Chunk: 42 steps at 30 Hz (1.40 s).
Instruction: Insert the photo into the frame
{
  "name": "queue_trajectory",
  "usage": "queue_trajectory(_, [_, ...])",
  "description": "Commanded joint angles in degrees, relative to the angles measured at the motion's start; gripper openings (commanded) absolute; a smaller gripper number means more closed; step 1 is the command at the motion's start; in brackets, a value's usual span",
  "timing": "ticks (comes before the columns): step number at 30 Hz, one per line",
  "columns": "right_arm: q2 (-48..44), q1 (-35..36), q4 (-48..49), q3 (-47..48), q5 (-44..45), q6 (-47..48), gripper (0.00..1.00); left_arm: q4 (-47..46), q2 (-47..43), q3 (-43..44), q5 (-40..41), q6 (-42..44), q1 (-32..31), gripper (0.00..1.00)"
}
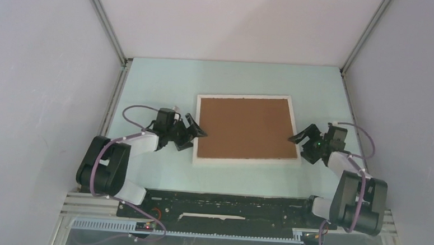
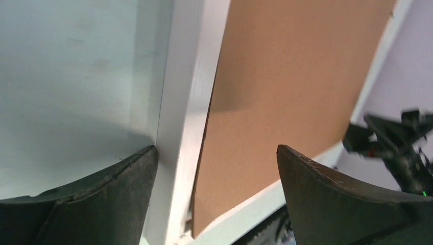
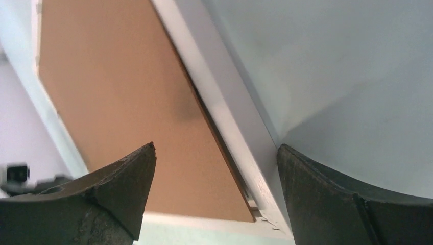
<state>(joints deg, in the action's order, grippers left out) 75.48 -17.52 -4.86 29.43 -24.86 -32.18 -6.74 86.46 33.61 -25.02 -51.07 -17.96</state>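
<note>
The frame (image 1: 246, 159) lies flat in the middle of the table, a plain brown backing board (image 1: 243, 128) filling its white rim. The photo is hidden. My left gripper (image 1: 194, 131) is open at the frame's left side. In the left wrist view its jaws (image 2: 216, 148) straddle the white rim (image 2: 181, 102) and the board's edge (image 2: 286, 71). My right gripper (image 1: 299, 139) is open at the right side. Its jaws (image 3: 216, 146) likewise straddle the rim (image 3: 224, 107) and the board (image 3: 117, 87). Neither gripper holds anything.
Pale grey walls with metal corner posts (image 1: 105, 24) enclose the pale green table (image 1: 161, 80) on three sides. A black rail (image 1: 221, 207) with the arm bases runs along the near edge. Bare table surrounds the frame.
</note>
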Motion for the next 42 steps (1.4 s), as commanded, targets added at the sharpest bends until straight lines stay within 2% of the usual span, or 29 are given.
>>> queue_trajectory(1, [-5.3, 9.1, -3.9, -5.0, -5.0, -7.3, 0.94, 15.7, -8.6, 0.6, 10.9, 6.1, 4.0, 0.95])
queue_trajectory(5, [-5.0, 10.7, -2.3, -5.8, -4.2, -4.8, 0.93, 18.5, -19.2, -6.6, 11.2, 3.2, 3.6, 0.94])
queue_trajectory(8, [-2.8, 9.4, -1.4, -5.1, -7.5, -1.0, 0.89, 20.2, -26.4, -11.6, 12.2, 1.5, 3.5, 0.90])
queue_trajectory(11, [-0.3, 9.9, 0.4, -4.4, -11.8, 0.5, 0.83, 22.2, -31.1, -12.9, 15.9, 0.9, 3.9, 0.88])
queue_trajectory(13, [0.8, 11.0, -1.1, -3.5, -12.5, 1.7, 0.80, 21.2, -32.2, -13.0, 15.6, 0.5, 4.6, 0.83])
queue_trajectory(16, [1.1, 11.6, -2.6, -3.2, -12.7, 3.3, 0.77, 20.5, -30.0, -12.1, 14.6, 0.3, 5.2, 0.75])
queue_trajectory(20, [1.7, 11.7, -3.0, -2.9, -13.3, 3.9, 0.69, 17.1, -27.5, -12.7, 13.3, -0.6, 6.0, 0.74])
queue_trajectory(23, [2.0, 12.1, -2.7, -2.8, -13.7, 3.8, 0.65, 12.9, -26.0, -13.1, 10.4, -2.0, 8.4, 0.87])
queue_trajectory(25, [2.0, 12.2, -2.6, -2.8, -13.7, 3.8, 0.64, 10.2, -25.3, -13.8, 8.9, -3.1, 10.5, 0.90])
queue_trajectory(30, [2.5, 12.3, -2.4, -2.5, -14.1, 4.0, 0.60, 5.0, -21.5, -14.2, 6.3, -3.9, 14.6, 0.83])
queue_trajectory(37, [2.7, 12.8, -2.4, -2.3, -14.1, 4.3, 0.57, 2.9, -17.1, -13.3, 6.8, -3.1, 15.0, 0.78])
queue_trajectory(42, [2.7, 13.2, -2.6, -2.3, -13.9, 4.4, 0.56, 1.7, -14.8, -14.1, 7.9, -2.8, 16.7, 0.69])
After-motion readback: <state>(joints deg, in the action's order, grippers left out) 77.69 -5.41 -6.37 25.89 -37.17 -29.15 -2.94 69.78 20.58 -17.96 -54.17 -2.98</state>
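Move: For the left hand, the frame's near left corner is about 10 cm back and 2 cm to the left. The frame's left rail passes between its open fingers, its middle some 6 cm ahead. The right hand straddles the right rail, whose middle lies about 8 cm ahead and 3 cm left. The frame's near right corner is roughly 7 cm straight back of the right hand. The brown board's middle is some 27 cm left and 10 cm ahead of the right hand. All lie 1 or 2 cm below the fingertips. With its outer finger still on the right rail's outside, the right hand pushes the frame left about 9 cm while drawing back some 5 cm, turning 20 degrees counter-clockwise and narrowing from wide open to just over half around the rail. The left hand gives way left and back around the near left corner, then comes forward again about 5 cm, partly closing, one fingertip ending against the corner. ##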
